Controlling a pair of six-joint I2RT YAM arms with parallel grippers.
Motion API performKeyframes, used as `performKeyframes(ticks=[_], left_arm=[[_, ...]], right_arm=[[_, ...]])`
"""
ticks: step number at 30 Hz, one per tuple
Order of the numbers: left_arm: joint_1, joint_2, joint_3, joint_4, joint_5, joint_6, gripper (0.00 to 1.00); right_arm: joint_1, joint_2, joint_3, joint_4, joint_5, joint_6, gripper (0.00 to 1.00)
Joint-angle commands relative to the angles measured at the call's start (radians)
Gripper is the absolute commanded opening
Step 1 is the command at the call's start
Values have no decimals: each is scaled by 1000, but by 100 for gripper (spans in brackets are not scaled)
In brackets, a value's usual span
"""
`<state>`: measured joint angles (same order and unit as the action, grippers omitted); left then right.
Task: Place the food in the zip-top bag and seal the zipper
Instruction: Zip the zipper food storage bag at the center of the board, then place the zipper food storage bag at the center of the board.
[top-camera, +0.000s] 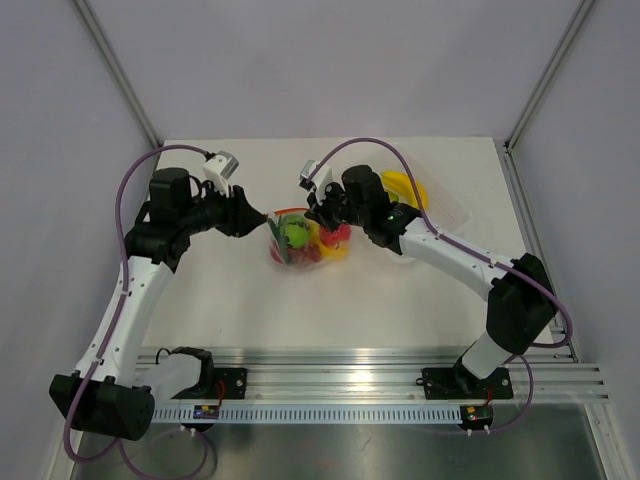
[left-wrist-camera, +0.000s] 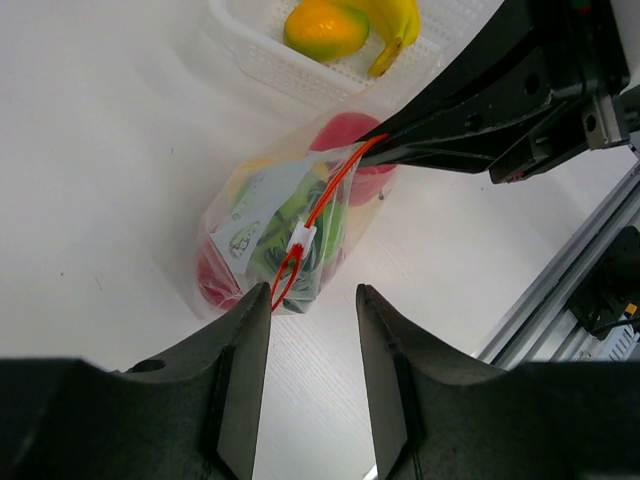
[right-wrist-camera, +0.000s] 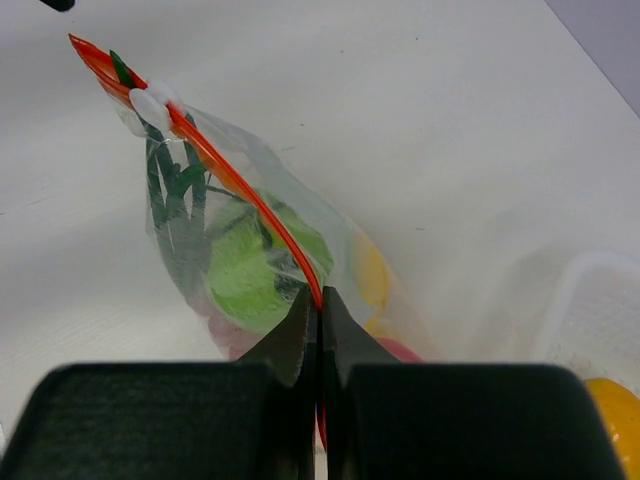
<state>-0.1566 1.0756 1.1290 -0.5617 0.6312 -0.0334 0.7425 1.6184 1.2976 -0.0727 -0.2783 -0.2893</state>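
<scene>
The zip-top bag lies mid-table, holding a green round fruit, green stalks, red fruits and a yellow piece. Its orange-red zipper runs along the top, with a white slider near the left end; past the slider the strip splits into a small loop. My right gripper is shut on the zipper's right end. My left gripper stands open just short of the zipper's left end, nothing between its fingers. A mango and a banana lie in the tray.
The translucent white tray stands right of the bag, under the right arm. The aluminium rail runs along the near edge. White walls and frame posts close the back and sides.
</scene>
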Motion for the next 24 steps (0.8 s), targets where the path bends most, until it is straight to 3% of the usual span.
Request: performKeyframes(ticks=[1, 13, 14, 17, 18, 20, 24], left_arm=[[3, -46, 43, 66, -36, -37, 43], [3, -49, 89, 62, -105, -95, 43], [3, -46, 91, 60, -110, -97, 43], [3, -42, 100, 52, -129, -112, 45], [2, -34, 107, 42, -134, -117, 45], [3, -26, 112, 33, -133, -118, 46], [3, -16, 118, 22, -134, -126, 47]], right_arm=[[0, -51, 2, 28, 7, 13, 0], [0, -48, 18, -5, 4, 32, 0], [0, -49, 25, -18, 2, 33, 10], [0, -66, 49, -59, 16, 41, 55], [0, -75, 55, -68, 28, 48, 76], [0, -97, 86, -117, 89, 67, 83], [0, -135, 147, -234, 209, 98, 84]])
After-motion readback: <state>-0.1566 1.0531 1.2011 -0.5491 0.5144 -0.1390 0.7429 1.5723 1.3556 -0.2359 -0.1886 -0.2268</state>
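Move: The right hand still pinches the top edge of the bag along the red zipper; the white zipper slider is about 8 cm to its left and 1 cm nearer the base, roughly level in height. Inside the bag, the green pepper lies some 3 cm left, 4 cm back and 8 cm below, and the red fruit 6 cm right, 5 cm back and 8 cm below. From the open left hand the slider is about 3 cm right, straight across and 5 cm below. Upwards and slightly forward and left goes the empty left hand, about 4 cm away from the slider, turning some 10 degrees counter-clockwise with its fingers still part open. The right hand holds the zipper almost still at first, then sinks slightly, spreads its fingers wide to end the pinch, and backs off about 2 cm to its right while rising. ##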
